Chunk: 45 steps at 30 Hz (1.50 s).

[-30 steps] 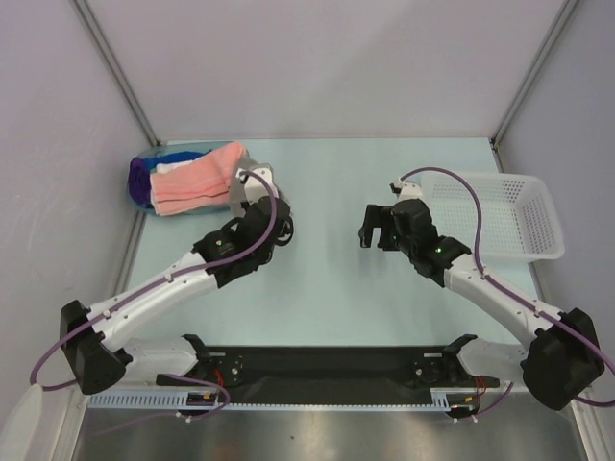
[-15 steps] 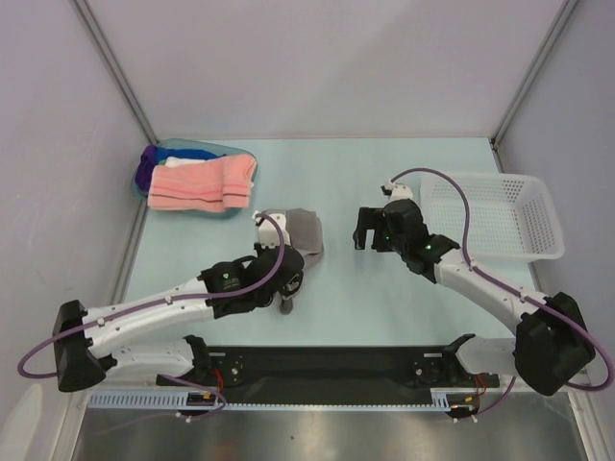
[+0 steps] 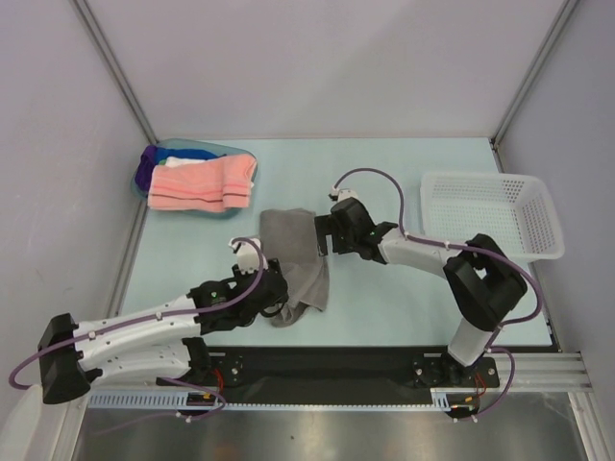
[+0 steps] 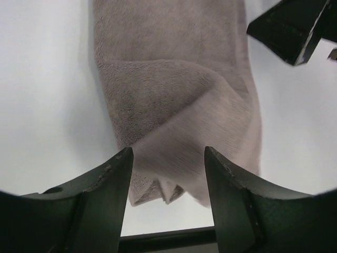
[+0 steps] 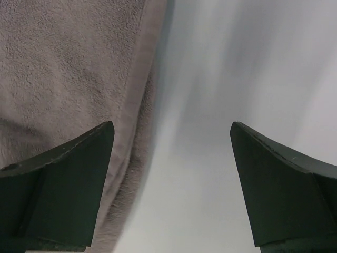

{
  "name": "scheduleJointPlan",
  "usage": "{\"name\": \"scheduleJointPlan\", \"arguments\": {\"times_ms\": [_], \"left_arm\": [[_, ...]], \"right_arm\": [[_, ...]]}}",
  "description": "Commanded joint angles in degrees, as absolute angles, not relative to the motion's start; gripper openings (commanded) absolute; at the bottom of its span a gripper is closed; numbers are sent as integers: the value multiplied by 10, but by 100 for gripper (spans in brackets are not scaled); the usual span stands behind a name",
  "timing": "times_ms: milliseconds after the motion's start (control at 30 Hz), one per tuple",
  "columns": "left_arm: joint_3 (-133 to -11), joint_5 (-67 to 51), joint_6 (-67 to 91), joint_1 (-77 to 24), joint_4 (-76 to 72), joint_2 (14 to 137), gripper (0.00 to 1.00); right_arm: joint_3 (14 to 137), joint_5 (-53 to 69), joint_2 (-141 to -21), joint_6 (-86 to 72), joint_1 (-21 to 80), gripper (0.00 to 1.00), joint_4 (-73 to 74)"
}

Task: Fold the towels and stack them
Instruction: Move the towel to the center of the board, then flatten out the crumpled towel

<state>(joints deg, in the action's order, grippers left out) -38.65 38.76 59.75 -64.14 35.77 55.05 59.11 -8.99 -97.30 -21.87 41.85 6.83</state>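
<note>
A grey towel (image 3: 296,254) lies rumpled on the table between the arms, lengthwise from back to front. My left gripper (image 3: 284,308) is at its near end, open, and a loose corner of the grey towel (image 4: 174,100) lies between the spread fingers (image 4: 105,179). My right gripper (image 3: 323,237) is open at the towel's right edge, so the hem of the grey towel (image 5: 68,68) runs beside its left finger (image 5: 63,163). A salmon pink towel (image 3: 202,184) lies on top of purple (image 3: 144,171), blue and white towels in the tub.
The translucent blue tub (image 3: 233,154) sits at the back left against the wall. A white mesh basket (image 3: 492,216) stands at the right, behind the right arm. My right gripper's black fingers (image 4: 292,29) show at the top right of the left wrist view.
My left gripper dragged the grey towel from beside the tub toward the front and opened, letting it go. The right arm swung left to the towel's right edge.
</note>
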Motion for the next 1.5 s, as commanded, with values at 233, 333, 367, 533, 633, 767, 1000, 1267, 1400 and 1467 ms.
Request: {"name": "scheduleJointPlan", "arguments": {"times_ms": [233, 333, 367, 533, 633, 767, 1000, 1267, 1400, 1467], "left_arm": [[-334, 340, 607, -630, 293, 503, 61], [-325, 300, 589, -630, 253, 512, 63], [-323, 287, 576, -630, 240, 518, 63], [-335, 243, 570, -649, 202, 569, 63], [-355, 251, 570, -674, 210, 609, 63], [-373, 262, 575, -701, 209, 666, 61], [-429, 283, 570, -748, 221, 754, 66], [-442, 301, 604, -765, 250, 788, 53], [-438, 310, 606, -766, 257, 780, 30], [-441, 318, 604, -766, 261, 780, 25]], "right_arm": [[679, -106, -1026, -207, 428, 95, 47], [688, -97, -1049, -206, 430, 95, 40], [699, -97, -1057, -205, 429, 94, 43], [740, -97, -1106, -192, 429, 85, 52], [757, -108, -1116, -186, 430, 71, 63], [756, -130, -1110, -178, 430, 55, 60], [780, -130, -1131, -167, 431, 29, 73], [778, -120, -1138, -169, 430, 22, 72], [780, -122, -1131, -168, 430, 10, 74], [782, -125, -1130, -165, 429, 9, 79]]}}
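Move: The grey towel's near right corner lies about 9 cm to the right of the left hand, 5 cm back and 7 cm below; the bunched near left corner is some 3 cm left of that hand and 8 cm back. For the right hand, the towel's far right corner is roughly 8 cm ahead, 4 cm left and 2 cm below, with its far left corner about 16 cm left and 9 cm ahead. The blue bin is some 36 cm ahead and 24 cm left of the left hand. The towel's right side is taken at both ends: the left hand swings right about 9 cm, sinking and drawing back to the near edge by the corner, turning clockwise some 15 degrees, then starts closing its half-open fingers there. The right hand slides forward and left along the right edge towards the far corner, dips slightly, and shuts its wide-open fingers on the edge just short of it. ##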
